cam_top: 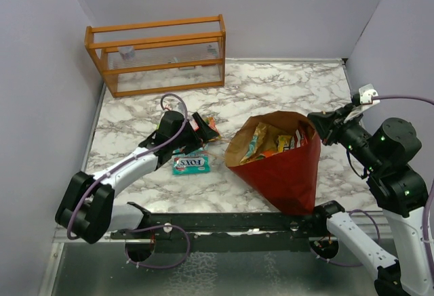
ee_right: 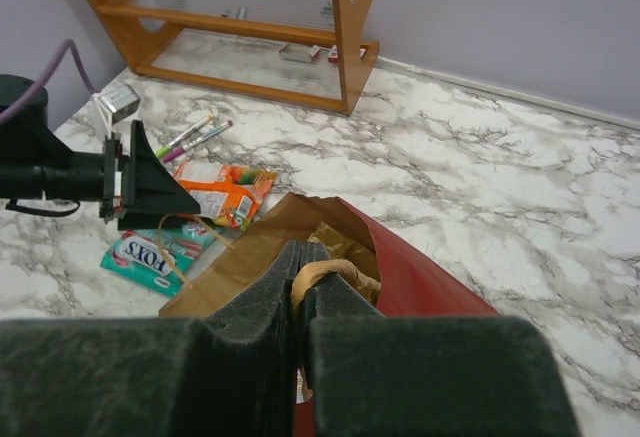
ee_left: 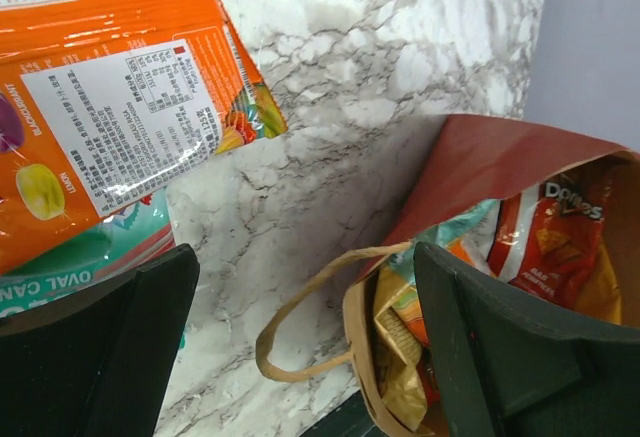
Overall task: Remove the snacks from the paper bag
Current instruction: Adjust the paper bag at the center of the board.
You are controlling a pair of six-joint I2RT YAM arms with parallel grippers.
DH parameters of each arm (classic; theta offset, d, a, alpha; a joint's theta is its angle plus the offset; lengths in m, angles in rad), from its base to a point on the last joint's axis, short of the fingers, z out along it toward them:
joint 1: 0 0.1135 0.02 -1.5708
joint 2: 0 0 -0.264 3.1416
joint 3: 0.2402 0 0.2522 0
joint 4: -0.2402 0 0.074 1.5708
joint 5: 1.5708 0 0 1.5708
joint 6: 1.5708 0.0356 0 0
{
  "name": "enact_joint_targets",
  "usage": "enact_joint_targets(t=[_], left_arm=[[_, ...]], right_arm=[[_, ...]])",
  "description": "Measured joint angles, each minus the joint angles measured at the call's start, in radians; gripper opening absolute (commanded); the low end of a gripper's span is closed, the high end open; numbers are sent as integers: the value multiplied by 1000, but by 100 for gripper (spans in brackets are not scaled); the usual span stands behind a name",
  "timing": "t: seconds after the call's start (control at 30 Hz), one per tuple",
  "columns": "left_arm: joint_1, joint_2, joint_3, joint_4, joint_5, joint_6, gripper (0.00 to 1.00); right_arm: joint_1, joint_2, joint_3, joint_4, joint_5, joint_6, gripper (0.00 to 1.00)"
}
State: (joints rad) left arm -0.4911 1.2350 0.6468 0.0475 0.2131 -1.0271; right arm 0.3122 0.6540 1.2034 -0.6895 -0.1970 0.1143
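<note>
The dark red paper bag (cam_top: 288, 174) lies tilted on the marble, its brown mouth facing left. Several snacks (cam_top: 271, 141) fill the mouth, among them a red Doritos packet (ee_left: 555, 242). My right gripper (ee_right: 303, 279) is shut on the bag's cord handle (ee_right: 345, 273) at the upper rim and holds the mouth up. My left gripper (ee_left: 300, 352) stands open just left of the bag, the bag's other handle loop (ee_left: 300, 312) between its fingers. An orange packet (cam_top: 205, 128) and a teal FOX'S packet (cam_top: 191, 164) lie on the table by the left gripper (cam_top: 192, 135).
An orange wooden rack (cam_top: 156, 52) with clear panels stands at the back left. Two thin pens (ee_right: 195, 137) lie behind the left gripper. Grey walls close in the table on the left, back and right. A black rail (cam_top: 224, 223) runs along the near edge.
</note>
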Motion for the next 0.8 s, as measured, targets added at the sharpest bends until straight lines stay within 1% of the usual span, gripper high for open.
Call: enact_joint_targets(t=[0.1, 0.13, 0.23, 0.3, 0.37, 0.5, 0.57, 0.67, 0.73, 0.8], left_arm=[[0, 57, 5, 15, 29, -2, 60], [0, 66, 7, 23, 39, -4, 50], [0, 74, 12, 65, 71, -11, 26], [0, 74, 15, 98, 95, -12, 11], [0, 74, 25, 115, 124, -11, 0], [0, 74, 101, 128, 189, -5, 0], [-4, 74, 165, 134, 219, -1, 0], [-8, 74, 262, 151, 253, 2, 0], [-9, 74, 312, 166, 266, 0, 0], [-20, 74, 346, 185, 275, -10, 0]], right_arm=[[0, -1, 0, 0, 2, 0, 2], [0, -1, 0, 0, 2, 0, 2], [0, -1, 0, 0, 8, 0, 2], [0, -1, 0, 0, 23, 0, 2], [0, 1, 0, 0, 63, 2, 2], [0, 29, 6, 10, 198, 11, 2], [0, 61, 17, 21, 272, 11, 2], [0, 167, 72, 36, 444, 8, 2], [0, 235, 100, 64, 522, -2, 2], [0, 299, 109, 102, 552, -20, 2]])
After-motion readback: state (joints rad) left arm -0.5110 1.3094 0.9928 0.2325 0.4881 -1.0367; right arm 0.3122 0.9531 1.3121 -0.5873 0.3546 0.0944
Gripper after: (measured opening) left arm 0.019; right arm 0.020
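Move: The bag's left paper handle loops between the left gripper's open fingers, its middle about 3 cm to the right, 1 cm back and 2 cm below. The bag itself stands some 20 cm to this hand's right and 8 cm back, at about its height. On the table about 12 cm below, the orange pack lies 5 cm left and 6 cm ahead, the teal pack 7 cm left and 3 cm back. The right gripper already holds the other handle; from it the bag hangs about 8 cm left and 18 cm below. Shut the left fingers on the paper handle while dipping slightly, then lift it about 17 cm, drifting some 7 cm right towards the bag as the gripper tips up and swings clockwise. Keep the right fingers shut on the other handle and, starting later, swing that hand roughly 10 cm forward and 7 cm right, level, turning some 30 degrees clockwise. ##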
